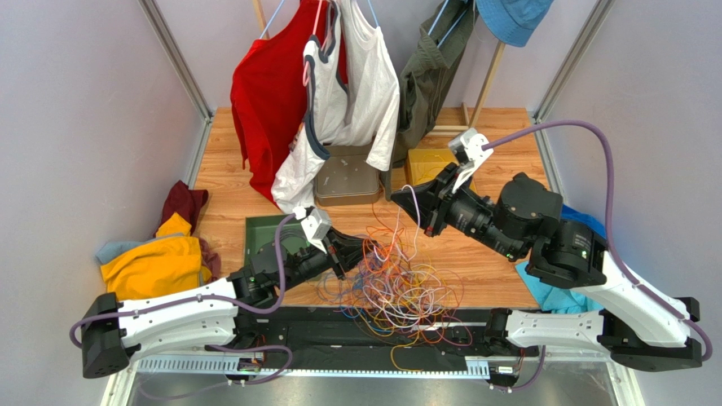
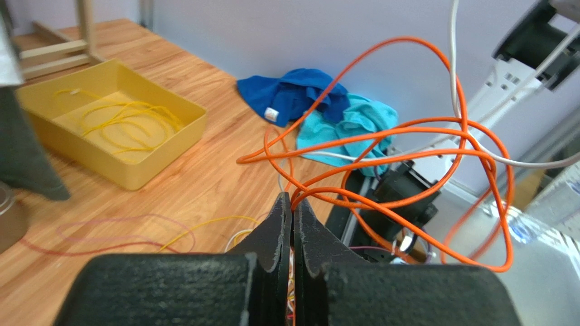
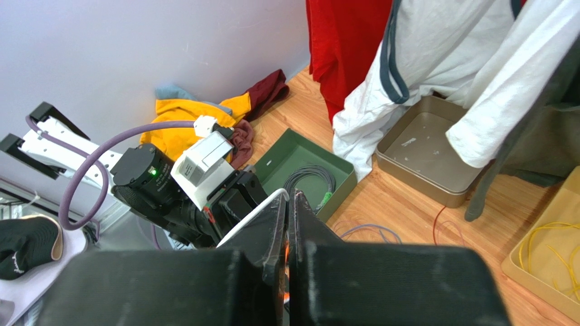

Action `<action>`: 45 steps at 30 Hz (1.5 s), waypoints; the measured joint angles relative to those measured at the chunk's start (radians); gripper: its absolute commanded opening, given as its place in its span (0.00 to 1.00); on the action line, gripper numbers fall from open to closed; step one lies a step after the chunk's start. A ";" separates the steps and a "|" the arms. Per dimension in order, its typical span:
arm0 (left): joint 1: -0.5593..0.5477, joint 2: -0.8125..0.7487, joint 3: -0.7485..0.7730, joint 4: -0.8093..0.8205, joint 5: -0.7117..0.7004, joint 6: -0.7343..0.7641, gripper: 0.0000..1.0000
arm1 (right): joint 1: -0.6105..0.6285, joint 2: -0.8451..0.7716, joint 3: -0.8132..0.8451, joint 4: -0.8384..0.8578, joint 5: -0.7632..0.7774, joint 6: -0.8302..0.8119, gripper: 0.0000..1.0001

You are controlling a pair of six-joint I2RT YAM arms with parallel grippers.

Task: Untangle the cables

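Note:
The cables (image 1: pixel 397 289) lie in a loose many-coloured snarl on the wood at the table's near edge, between the two arms. My left gripper (image 1: pixel 346 254) sits at the snarl's left edge. In the left wrist view it (image 2: pixel 293 201) is shut on an orange cable (image 2: pixel 408 129) that loops up and to the right. My right gripper (image 1: pixel 417 209) hangs above the snarl's far side. It (image 3: pixel 286 197) is shut on a white cable (image 3: pixel 252 219), which drops from the jaws into the heap as a pale strand (image 1: pixel 415 222).
A green tray (image 1: pixel 261 234) with a coiled grey cable is behind the left gripper. A grey metal tray (image 1: pixel 347 182) and a yellow tray (image 2: pixel 109 129) holding yellow wire stand farther back. Hanging clothes (image 1: pixel 313 93) crowd the back. Cloth heaps lie left (image 1: pixel 161 264) and right (image 1: pixel 551 298).

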 measured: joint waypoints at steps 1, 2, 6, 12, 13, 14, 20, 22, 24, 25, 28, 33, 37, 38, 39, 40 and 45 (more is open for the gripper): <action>0.000 -0.025 -0.006 -0.029 -0.032 -0.012 0.00 | 0.000 -0.010 0.000 0.000 0.008 -0.003 0.00; 0.000 -0.054 -0.014 -0.072 -0.072 -0.034 0.00 | 0.000 -0.020 0.000 0.000 0.017 -0.006 0.00; 0.002 -0.156 -0.069 -0.258 -0.268 -0.174 0.00 | 0.000 -0.055 0.003 -0.013 0.065 -0.031 0.00; 0.071 -0.252 -0.211 -0.596 -0.418 -0.506 0.00 | 0.000 -0.085 0.049 -0.033 0.147 -0.076 0.00; 0.082 -0.255 -0.228 -0.628 -0.420 -0.539 0.00 | 0.000 -0.090 0.058 -0.038 0.158 -0.082 0.00; 0.096 -0.256 -0.247 -0.662 -0.423 -0.578 0.00 | 0.000 -0.098 0.068 -0.043 0.171 -0.089 0.00; 0.108 -0.151 -0.272 -0.712 -0.378 -0.708 0.00 | 0.000 -0.135 0.141 -0.062 0.228 -0.124 0.00; 0.108 -0.088 -0.272 -0.682 -0.352 -0.723 0.00 | 0.000 -0.147 0.166 -0.061 0.239 -0.134 0.00; 0.108 -0.011 -0.272 -0.632 -0.319 -0.729 0.00 | 0.000 -0.151 0.185 -0.063 0.246 -0.139 0.00; 0.108 0.031 -0.272 -0.604 -0.302 -0.731 0.00 | 0.000 -0.151 0.193 -0.061 0.247 -0.142 0.00; 0.109 0.130 -0.263 -0.504 -0.257 -0.732 0.00 | 0.000 -0.146 0.196 -0.066 0.248 -0.149 0.00; 0.109 0.271 -0.220 -0.383 -0.172 -0.698 0.00 | 0.000 -0.117 0.195 -0.067 0.247 -0.161 0.00; 0.109 0.289 -0.205 -0.352 -0.110 -0.646 0.23 | 0.000 -0.085 0.183 -0.066 0.246 -0.169 0.00; 0.109 0.279 -0.199 -0.355 -0.099 -0.628 0.34 | 0.000 -0.080 0.179 -0.066 0.246 -0.171 0.00; 0.109 0.258 -0.190 -0.365 -0.091 -0.608 0.50 | 0.000 -0.074 0.172 -0.067 0.246 -0.172 0.00; 0.108 0.228 -0.179 -0.384 -0.085 -0.587 0.57 | 0.000 -0.069 0.166 -0.067 0.246 -0.173 0.00; 0.098 0.001 -0.090 -0.525 -0.114 -0.503 0.97 | 0.000 -0.058 0.139 -0.063 0.246 -0.179 0.00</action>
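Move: My left hand already grips the orange cable. The blue cables at the pile's left end lie about 4 cm to its left, 1 cm back and 26 cm below. The pile's middle is some 9 cm to its right and 2 cm back, and the green box about 21 cm left and 9 cm ahead. From my right hand, which holds the white cable, the pile's middle is about 5 cm right, 2 cm back and 42 cm below, and the yellow box roughly 15 cm right and 28 cm ahead. I swing my left hand left and down about 25 cm with the orange cable, tipping the fingers some 50 degrees downward. Low over the table I bring it back right to the pile's left end, then open the fingers and rise about 10 cm. Meanwhile my shut right hand draws the white cable right and up about 12 cm, then eases partway back left and down. ##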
